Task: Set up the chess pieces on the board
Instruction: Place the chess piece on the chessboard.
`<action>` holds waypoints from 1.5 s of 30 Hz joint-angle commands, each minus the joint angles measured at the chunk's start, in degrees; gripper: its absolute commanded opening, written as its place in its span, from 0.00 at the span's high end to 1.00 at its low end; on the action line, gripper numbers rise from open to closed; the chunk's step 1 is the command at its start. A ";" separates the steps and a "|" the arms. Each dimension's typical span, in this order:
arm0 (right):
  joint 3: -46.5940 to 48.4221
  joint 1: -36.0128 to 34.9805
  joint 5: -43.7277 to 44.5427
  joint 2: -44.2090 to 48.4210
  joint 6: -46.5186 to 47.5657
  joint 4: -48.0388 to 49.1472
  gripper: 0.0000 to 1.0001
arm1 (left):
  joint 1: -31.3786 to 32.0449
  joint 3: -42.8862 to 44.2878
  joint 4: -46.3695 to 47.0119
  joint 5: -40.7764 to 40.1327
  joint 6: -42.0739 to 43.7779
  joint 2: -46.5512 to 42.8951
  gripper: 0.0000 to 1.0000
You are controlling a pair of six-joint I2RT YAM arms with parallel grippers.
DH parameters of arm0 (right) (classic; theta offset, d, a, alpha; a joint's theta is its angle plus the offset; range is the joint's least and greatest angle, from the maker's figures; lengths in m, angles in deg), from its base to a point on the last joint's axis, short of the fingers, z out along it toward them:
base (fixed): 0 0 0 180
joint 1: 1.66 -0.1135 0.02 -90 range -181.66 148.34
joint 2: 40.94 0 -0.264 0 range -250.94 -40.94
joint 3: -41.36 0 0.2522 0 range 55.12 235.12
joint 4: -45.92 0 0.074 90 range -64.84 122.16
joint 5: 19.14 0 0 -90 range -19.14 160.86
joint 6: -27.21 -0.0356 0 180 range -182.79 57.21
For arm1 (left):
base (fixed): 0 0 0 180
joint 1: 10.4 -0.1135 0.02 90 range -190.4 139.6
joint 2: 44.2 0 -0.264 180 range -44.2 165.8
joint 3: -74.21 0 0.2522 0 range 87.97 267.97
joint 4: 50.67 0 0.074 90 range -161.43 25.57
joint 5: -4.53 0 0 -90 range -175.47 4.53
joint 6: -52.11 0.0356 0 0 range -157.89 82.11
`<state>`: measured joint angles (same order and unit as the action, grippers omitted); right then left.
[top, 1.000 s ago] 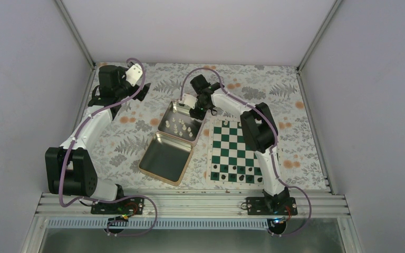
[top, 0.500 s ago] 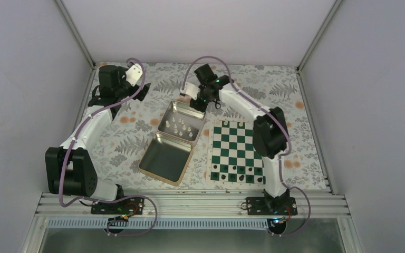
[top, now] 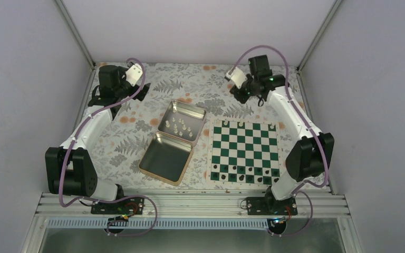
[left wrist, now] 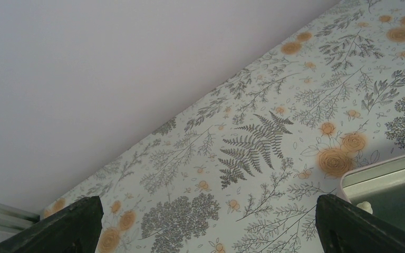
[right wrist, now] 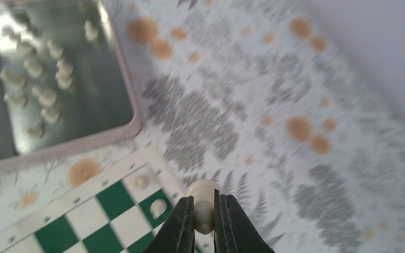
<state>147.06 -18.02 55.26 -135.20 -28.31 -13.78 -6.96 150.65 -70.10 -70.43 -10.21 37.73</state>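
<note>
In the right wrist view my right gripper (right wrist: pixel 204 204) is shut on a cream-white chess piece (right wrist: pixel 203 191), held above the floral tablecloth just past the board's (right wrist: pixel 113 208) far corner. Two white pieces (right wrist: pixel 158 207) stand on squares near that corner. Seen from above, the right gripper (top: pixel 241 93) hangs behind the board (top: pixel 245 153). More cream pieces (top: pixel 181 125) lie in the open tin's far half. My left gripper (left wrist: pixel 206 203) is open over bare cloth at the far left, nothing between its fingers (left wrist: pixel 71 226).
The silver hinged tin (top: pixel 166 158) lies open left of the board, its near half bare. Small dark pieces (top: pixel 242 178) line the board's near row. Walls and metal posts close the back and sides; the tin's corner (left wrist: pixel 385 174) shows in the left wrist view.
My right arm has lifted off the tin and swung right to behind the board's far edge, its gripper closing on a cream piece. The left arm has not moved.
</note>
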 commanded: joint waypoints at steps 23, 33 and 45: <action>-21.73 2.66 -1.40 -6.88 1.31 10.48 0.93 | 0.24 0.53 0.21 0.69 0.09 0.94 0.00; -23.38 4.48 -1.45 -8.42 2.09 12.68 0.93 | 0.34 0.78 -0.06 1.04 0.00 1.24 0.00; -21.77 4.58 -1.26 -11.63 3.21 12.31 0.92 | 0.47 0.78 -0.30 0.72 0.18 1.30 0.00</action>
<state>124.49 -13.89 54.04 -145.95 -26.32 -2.00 -6.74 150.65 -70.36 -70.36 -10.21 38.78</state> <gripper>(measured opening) 0.082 0.999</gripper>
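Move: The right hand already holds a white piece; its square, third from the board's far left corner, lies about 22 cm below, 3 cm back and 4 cm right. The placed knight stands 4 cm left of that square, the corner rook 7 cm left of it, and the pieces tray's centre some 24 cm left of it. From the left hand, the square is roughly 41 cm right, 7 cm back and 22 cm below. The right hand lowers the pinched piece about 20 cm towards its square beside the knight, tipping down some 20 degrees. ##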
